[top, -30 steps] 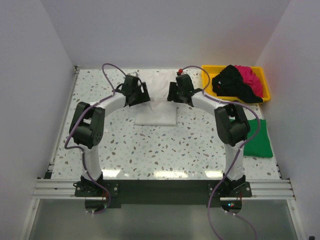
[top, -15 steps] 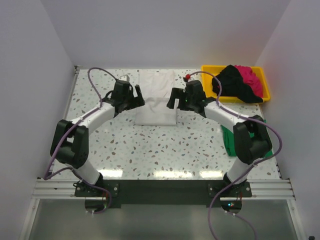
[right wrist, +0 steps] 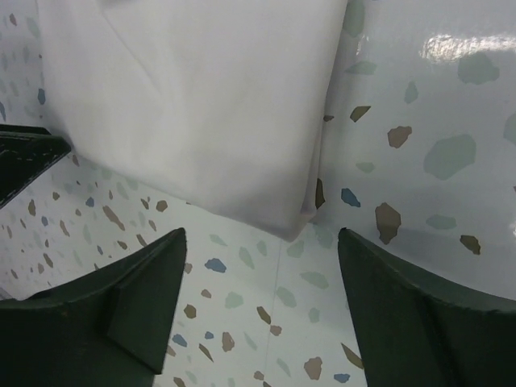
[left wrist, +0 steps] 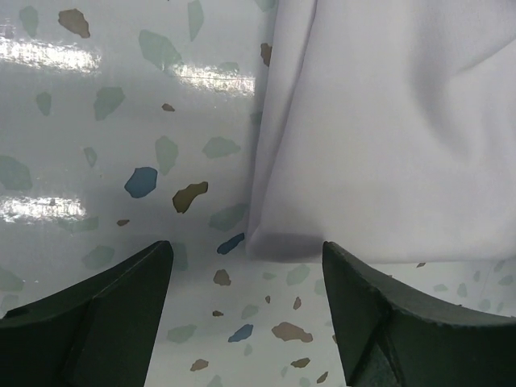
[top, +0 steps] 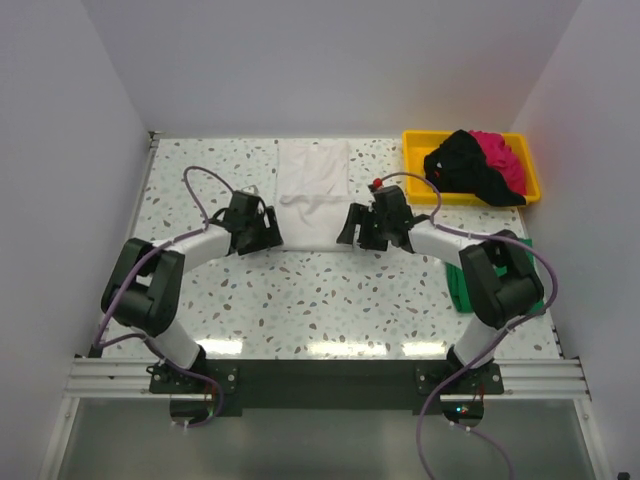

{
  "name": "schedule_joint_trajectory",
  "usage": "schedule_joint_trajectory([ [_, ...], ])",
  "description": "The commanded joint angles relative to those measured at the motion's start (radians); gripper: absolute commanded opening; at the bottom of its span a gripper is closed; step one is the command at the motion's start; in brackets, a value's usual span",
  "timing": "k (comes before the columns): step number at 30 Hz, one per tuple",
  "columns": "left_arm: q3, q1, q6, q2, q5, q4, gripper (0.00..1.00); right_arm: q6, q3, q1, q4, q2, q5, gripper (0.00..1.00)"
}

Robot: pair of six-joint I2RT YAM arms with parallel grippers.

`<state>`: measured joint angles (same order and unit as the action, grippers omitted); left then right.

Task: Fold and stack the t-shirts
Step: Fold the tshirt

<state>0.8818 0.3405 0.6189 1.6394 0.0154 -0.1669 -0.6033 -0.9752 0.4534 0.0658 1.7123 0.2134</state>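
The white t-shirt lies folded in a long strip at the middle back of the table. My left gripper is open and empty at its near left corner; that corner lies just beyond the gap between the fingers. My right gripper is open and empty at its near right corner. The black t-shirt and the magenta-pink t-shirt lie bunched in the yellow tray. The green t-shirt lies folded at the right edge, partly behind my right arm.
The yellow tray stands at the back right corner. White walls close in the table on the left, back and right. A metal rail runs along the near edge by the arm bases.
Both grippers have drawn back toward the near side, from the middle of the white t-shirt to its near corners. The white t-shirt still lies about as long as before.
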Motion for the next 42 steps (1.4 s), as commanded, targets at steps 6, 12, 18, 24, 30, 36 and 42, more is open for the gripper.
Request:
schedule_joint_trajectory([
  [6, 0.028, -0.008, 0.019, 0.102, -0.061, 0.09, 0.6, -0.067, 0.004, 0.004, -0.087, 0.092, 0.034, 0.63],
  [12, -0.006, -0.005, 0.056, 0.126, -0.106, 0.118, 0.24, -0.073, 0.02, 0.002, -0.089, 0.104, 0.023, 0.44],
  [18, -0.107, 0.014, 0.088, 0.05, -0.106, 0.139, 0.0, -0.075, 0.075, 0.004, -0.11, 0.079, 0.06, 0.1],
  [24, -0.278, 0.078, 0.123, -0.114, -0.1, 0.139, 0.0, -0.049, 0.216, 0.004, -0.113, -0.058, 0.092, 0.0],
  [30, -0.457, 0.15, 0.2, -0.387, -0.071, 0.067, 0.0, -0.033, 0.395, 0.007, -0.021, -0.311, 0.124, 0.0],
  [36, -0.495, 0.227, 0.272, -0.613, -0.08, -0.035, 0.0, -0.032, 0.454, 0.01, 0.091, -0.535, 0.145, 0.0],
  [42, -0.427, 0.232, 0.28, -0.698, -0.088, -0.092, 0.0, -0.03, 0.389, 0.008, 0.132, -0.629, 0.176, 0.0],
])
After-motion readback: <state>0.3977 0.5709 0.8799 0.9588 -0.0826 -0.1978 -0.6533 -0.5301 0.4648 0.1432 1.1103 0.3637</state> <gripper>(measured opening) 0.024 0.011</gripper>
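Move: The folded white t-shirt's near-left corner lies about 2 cm ahead, 2 cm right and 2 cm below the open left hand; its near-right corner is within 1 cm to the left of the right hand, level ahead and about 4 cm below. The exposed layer edge crosses some 9 cm ahead and 10 cm right of the left hand. From the right hand, the yellow bin stands roughly 18 cm ahead and 29 cm right, the green cloth 9 cm back and 34 cm right. The t-shirt's two near corners are pinched as both hands shut: the left eases slightly forward and right while sinking, the right goes almost straight down about 4 cm. Both then keep their hold and drag the shirt back towards the bases, about 15 cm with the left, slightly less with the right, finally lifting; the left also rolls some 15 degrees, its left side dipping. ##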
